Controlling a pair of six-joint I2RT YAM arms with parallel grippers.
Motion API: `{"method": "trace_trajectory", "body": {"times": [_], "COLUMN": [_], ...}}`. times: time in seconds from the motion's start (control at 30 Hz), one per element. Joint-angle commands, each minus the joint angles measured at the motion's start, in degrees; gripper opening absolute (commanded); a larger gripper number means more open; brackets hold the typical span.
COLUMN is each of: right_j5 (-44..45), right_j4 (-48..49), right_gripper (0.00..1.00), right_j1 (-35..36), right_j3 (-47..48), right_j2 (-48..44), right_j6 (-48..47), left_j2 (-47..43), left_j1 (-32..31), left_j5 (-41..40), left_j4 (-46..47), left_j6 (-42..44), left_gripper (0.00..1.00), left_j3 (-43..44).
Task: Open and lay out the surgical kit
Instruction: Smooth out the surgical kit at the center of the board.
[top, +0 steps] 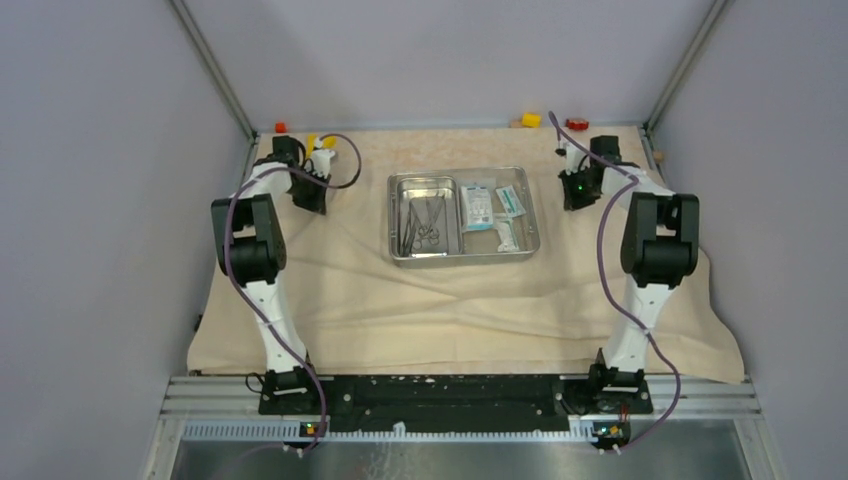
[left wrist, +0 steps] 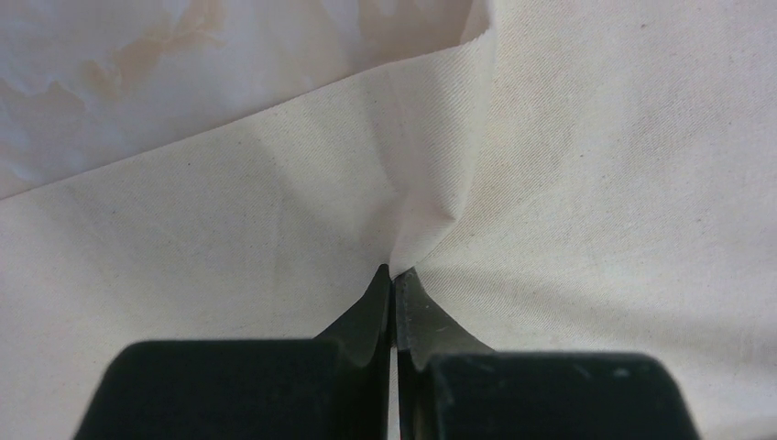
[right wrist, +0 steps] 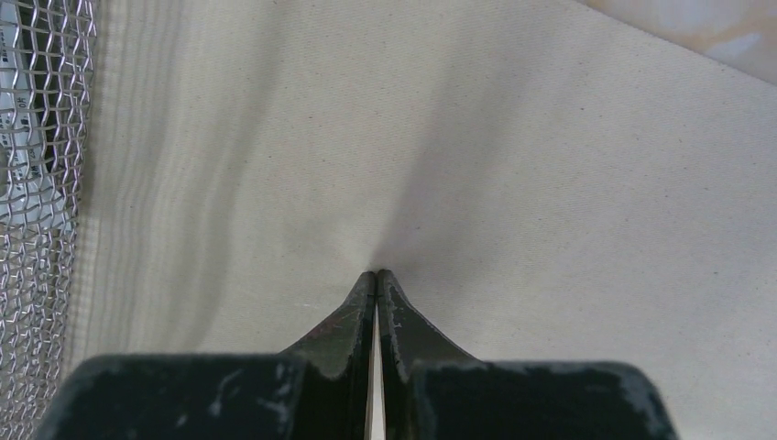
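The beige cloth wrap lies unfolded across the table. On it, in the middle at the back, stands the shiny steel tray. Thin metal instruments lie in the tray's left half and white-and-teal packets in its right half. My left gripper is down on the cloth left of the tray. In the left wrist view the gripper is shut on a raised fold of cloth. Right of the tray, my right gripper is also down. In its wrist view the gripper is shut on a small pucker of cloth.
A yellow block and a red block sit at the back edge, right of centre. Another red block sits at the back left corner. Metal mesh borders the cloth beside the right gripper. The cloth overhangs the table's near edge.
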Motion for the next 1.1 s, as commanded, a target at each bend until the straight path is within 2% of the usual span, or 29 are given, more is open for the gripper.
{"method": "trace_trajectory", "body": {"times": [0.0, 0.67, 1.07], "right_j5": [4.15, 4.98, 6.16], "right_j4": [-0.59, -3.60, -3.91], "right_gripper": [0.00, 0.00, 0.00], "right_j1": [-0.03, -2.15, -2.09], "right_j3": [2.62, 13.05, 15.18], "right_j2": [4.63, 12.16, 13.67], "right_j6": [0.54, 4.25, 4.98], "left_j2": [6.07, 18.10, 20.67], "left_j1": [-0.28, -0.22, -0.22], "left_j5": [-3.11, -7.36, -10.34], "left_j4": [-1.23, -4.84, -2.93], "left_j6": [-1.04, -4.82, -5.45], "left_gripper": [0.00, 0.00, 0.00], "left_j3": [1.69, 21.12, 24.14]}}
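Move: The cloth pinched in both hands is headed for the table's far edge, roughly 25 cm straight ahead of each hand at their own height. The surgical tray lies about 39 cm right of the left hand and level with it, and 29 cm left and 2 cm back of the right hand. Yellow blocks sit some 22 cm ahead of the left hand; a red block is about 28 cm ahead and 3 cm right of the right hand. Still pinching the cloth, both shut grippers drag it forward along the table towards its far edge, staying low: the left about 8 cm, the right only about 5 cm with a slight drift right. Both start slowly and ease to a near stop, the left wrist turning about 5 degrees counter-clockwise, the right as much clockwise. ##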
